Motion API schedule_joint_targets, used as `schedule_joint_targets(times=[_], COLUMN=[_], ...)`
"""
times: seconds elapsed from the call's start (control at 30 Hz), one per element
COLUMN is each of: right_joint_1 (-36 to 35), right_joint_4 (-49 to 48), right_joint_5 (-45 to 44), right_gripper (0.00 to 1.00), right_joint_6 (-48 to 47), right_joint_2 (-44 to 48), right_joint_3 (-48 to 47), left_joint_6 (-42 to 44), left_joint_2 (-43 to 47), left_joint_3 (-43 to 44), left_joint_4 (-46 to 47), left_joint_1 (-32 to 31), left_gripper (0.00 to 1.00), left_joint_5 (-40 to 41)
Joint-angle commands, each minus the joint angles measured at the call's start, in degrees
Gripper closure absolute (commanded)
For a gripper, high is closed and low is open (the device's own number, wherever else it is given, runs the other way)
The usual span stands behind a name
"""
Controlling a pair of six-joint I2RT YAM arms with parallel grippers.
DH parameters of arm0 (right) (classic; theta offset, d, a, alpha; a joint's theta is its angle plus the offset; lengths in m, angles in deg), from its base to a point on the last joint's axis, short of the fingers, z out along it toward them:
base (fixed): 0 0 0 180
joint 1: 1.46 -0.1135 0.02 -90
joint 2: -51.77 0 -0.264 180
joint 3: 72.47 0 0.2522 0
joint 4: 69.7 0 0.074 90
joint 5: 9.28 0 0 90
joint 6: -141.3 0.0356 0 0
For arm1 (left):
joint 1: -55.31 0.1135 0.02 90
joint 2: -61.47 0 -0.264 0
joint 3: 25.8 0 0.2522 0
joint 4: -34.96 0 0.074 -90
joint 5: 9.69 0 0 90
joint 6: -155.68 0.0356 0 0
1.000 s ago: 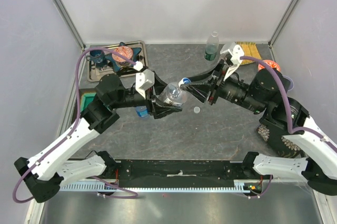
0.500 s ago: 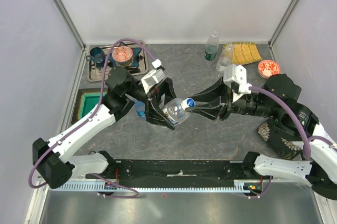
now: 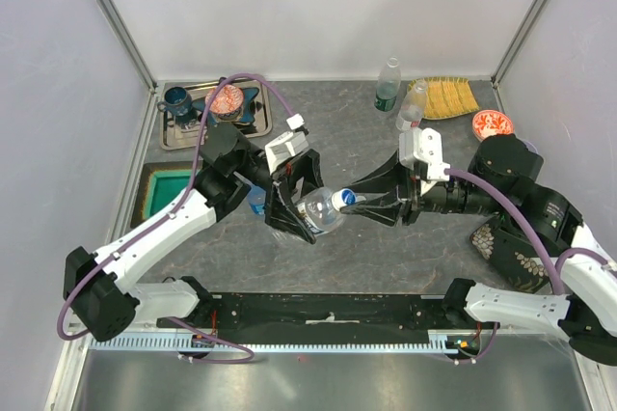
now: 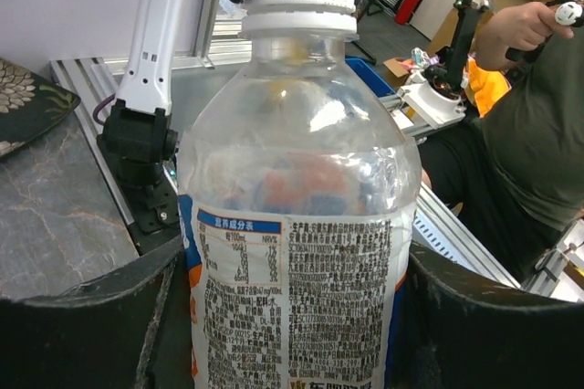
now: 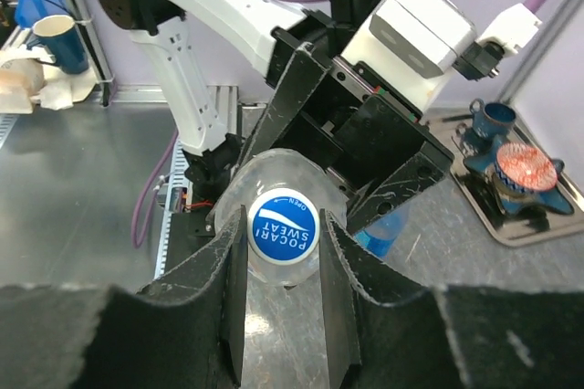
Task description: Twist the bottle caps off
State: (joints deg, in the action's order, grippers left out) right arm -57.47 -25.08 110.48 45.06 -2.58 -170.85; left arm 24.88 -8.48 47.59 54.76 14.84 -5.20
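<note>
A clear bottle (image 3: 316, 215) with a blue-white label hangs tilted over the middle of the table. My left gripper (image 3: 301, 210) is shut on its body (image 4: 301, 225). Its cap (image 3: 342, 201), white with a blue top (image 5: 283, 226), points right. My right gripper (image 5: 283, 257) is opening around that cap, a finger (image 5: 230, 289) on each side. A blue-tinted bottle (image 3: 255, 201) stands behind the left gripper and shows again past the fingers (image 5: 383, 229). A greenish bottle (image 3: 388, 83) and a plain clear bottle (image 3: 412, 108) stand at the back.
A metal tray (image 3: 174, 136) at the back left carries a blue cup (image 3: 177, 99) and a red dish on a blue star-shaped plate (image 3: 227, 100). A green tray (image 3: 162, 193) lies at the left edge. A yellow mat (image 3: 449, 96), a red bowl (image 3: 493, 124) and a dark patterned pad (image 3: 509, 247) sit at the right.
Both arms have brought the bottle toward the near edge and tilted it lower, the left grip kept. The right arm has swung nearer the near edge, uncovering the plain clear bottle and yellow mat.
</note>
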Motion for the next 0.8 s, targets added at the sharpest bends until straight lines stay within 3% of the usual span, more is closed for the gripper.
schedule_joint_targets(times=[0.0,0.1,0.3,0.43,0.53,0.63,0.67,0.77], right_joint_1=[-0.8,-0.8,-0.7,-0.8,-0.8,-0.8,-0.8,-0.8], right_joint_4=[2.7,2.1,2.5,1.6,0.4,-1.2,-1.8,-5.4], right_joint_5=[-10.1,-24.1,-29.5,-42.0,-51.3,-54.4,-55.2,-54.6], right_gripper=[0.47,0.26,0.05,0.04,0.06,0.07,0.07,0.07], right_joint_6=[6.1,9.1,13.3,19.0,26.6,32.8,34.0,38.0], right_joint_2=[1.5,2.1,0.2,-2.1,-3.0,-3.9,-4.0,-4.4], right_joint_3=[-3.1,-5.2,-9.9,-9.8,-7.2,-4.2,-3.4,-0.6], left_joint_6=[12.4,19.1,24.4,28.9,34.3,40.3,43.1,45.8], left_joint_2=[1.5,2.4,3.5,6.7,10.1,12.9,14.4,14.8], left_joint_3=[3.5,4.0,3.9,2.3,-0.3,-4.3,-5.6,-8.4], left_joint_4=[-14.0,-22.2,-27.5,-29.6,-30.0,-27.3,-26.0,-24.3], left_joint_1=[1.4,1.4,1.4,0.0,-3.6,-9.9,-11.3,-14.7], left_gripper=[0.53,0.53,0.53,0.54,0.54,0.54,0.54,0.54], left_joint_5=[8.0,11.7,19.8,31.9,51.9,67.6,76.2,87.8])
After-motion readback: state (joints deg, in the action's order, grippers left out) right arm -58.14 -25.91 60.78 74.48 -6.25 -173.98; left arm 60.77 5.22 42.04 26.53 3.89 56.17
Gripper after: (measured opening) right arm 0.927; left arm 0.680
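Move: The bottle's cap sits pinched at the right fingertips, about 1 cm to their left; from the left hand, which holds the bottle body, the cap is roughly 8 cm above, 6 cm to the right and 2 cm ahead. Far below on the table, a loose white cap lies some 16 cm ahead and 6 cm right of the right hand, a green-white cap about 21 cm ahead and 12 cm right. The blue bottle stands about 14 cm ahead, 13 cm left and 27 cm below the left hand. Forward swing of both hands as the right one lets go of the cap: its fingers spread wide and it goes about 12 cm forward and some 5 cm right, rising and then sinking again, while turning roughly 50 degrees clockwise and tipping down. The left hand keeps its grip on the bottle and carries it some 9 cm forward and 3 cm right, turning it about 50 degrees counter-clockwise. ##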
